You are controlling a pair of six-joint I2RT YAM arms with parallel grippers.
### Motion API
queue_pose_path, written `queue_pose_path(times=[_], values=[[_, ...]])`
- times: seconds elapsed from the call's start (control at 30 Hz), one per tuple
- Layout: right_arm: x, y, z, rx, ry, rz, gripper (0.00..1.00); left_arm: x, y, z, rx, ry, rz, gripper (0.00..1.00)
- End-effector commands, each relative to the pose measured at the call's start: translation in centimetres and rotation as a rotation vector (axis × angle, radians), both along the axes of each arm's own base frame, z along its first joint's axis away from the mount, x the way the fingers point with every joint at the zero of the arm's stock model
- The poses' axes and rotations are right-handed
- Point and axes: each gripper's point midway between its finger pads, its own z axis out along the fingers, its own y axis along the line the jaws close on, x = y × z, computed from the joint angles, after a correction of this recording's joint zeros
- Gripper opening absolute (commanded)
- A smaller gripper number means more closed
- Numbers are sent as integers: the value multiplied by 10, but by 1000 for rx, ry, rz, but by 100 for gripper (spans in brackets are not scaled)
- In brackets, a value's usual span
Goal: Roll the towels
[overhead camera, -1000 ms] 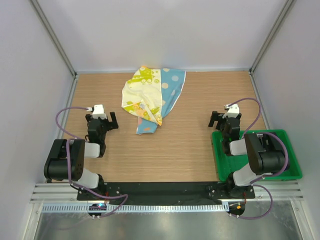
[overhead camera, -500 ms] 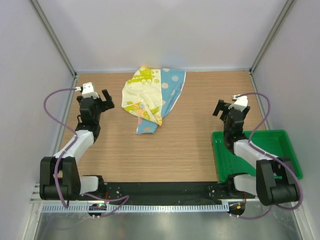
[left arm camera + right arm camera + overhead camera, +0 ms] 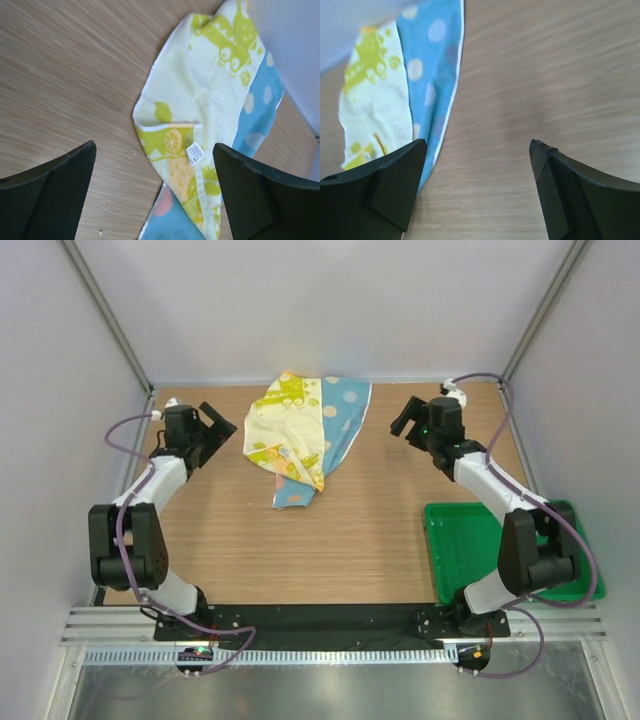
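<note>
The pale yellow towel with lime-green and orange patches lies crumpled at the back middle of the table, partly on top of the light blue polka-dot towel. Both show in the left wrist view, yellow towel and blue towel, and in the right wrist view, yellow towel and blue towel. My left gripper is open and empty just left of the towels. My right gripper is open and empty a little right of the blue towel.
A green plastic tray stands at the near right of the wooden table. Grey walls and metal posts enclose the table at the left, back and right.
Both arms have reached away from their bases toward the back of the table. The left gripper came up beside the yellow towel, the right gripper swung left toward the blue one. The towels lie unmoved.
</note>
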Motion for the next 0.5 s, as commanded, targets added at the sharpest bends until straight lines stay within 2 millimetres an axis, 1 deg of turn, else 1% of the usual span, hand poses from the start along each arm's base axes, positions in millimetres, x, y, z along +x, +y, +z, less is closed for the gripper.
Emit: queue_pose_path(times=[0.0,0.03,0.07,0.1,0.13,0.17,0.2,0.23,0.27,0.3,0.33,0.47], values=[[-32,42,-27,4,227,120,91,5,-43,8,-37,97,-126,100],[-33,46,-27,-1,231,130,91,1,-47,-14,-23,181,-133,100],[-38,49,-31,-9,256,140,91,1,-48,-23,-4,217,-134,100],[-40,50,-30,-11,259,145,91,1,-57,-26,5,234,-156,100],[-42,52,-31,-16,263,153,91,5,-62,-25,10,236,-165,100],[-45,52,-31,-24,268,158,91,2,-65,-38,19,289,-171,100],[-49,55,-30,-33,270,171,91,3,-68,-40,32,301,-178,100],[-52,55,-26,-45,263,183,91,6,-75,-38,46,300,-191,100],[-56,55,-26,-54,269,194,91,3,-79,-46,57,328,-199,100],[-59,56,-27,-63,274,200,91,4,-79,-48,78,333,-197,100],[-62,55,-26,-73,272,203,91,4,-84,-51,86,339,-207,100],[-74,57,-29,-103,293,240,91,7,-87,-67,82,383,-202,100]])
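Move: The yellow-and-white towel's middle lies about 20 cm right of the left hand, 5 cm ahead and 14 cm below. From the same hand, the blue towel's near corner is roughly 20 cm right and 11 cm back, and its far strip 35 cm right and 11 cm ahead. From the right hand, the yellow towel is some 32 cm left, 5 cm ahead and 17 cm below, with the blue strip 18 cm left and 12 cm ahead. Rightward and down, the left hand sweeps about 9 cm across and 6.5 cm lower towards the yellow towel's near-left corner, tipping its fingers down some 20 degrees and turning a little clockwise. The right hand drops and swings left, then draws back towards the towels' near end, also tipping down. Both grippers stay open and touch nothing. ##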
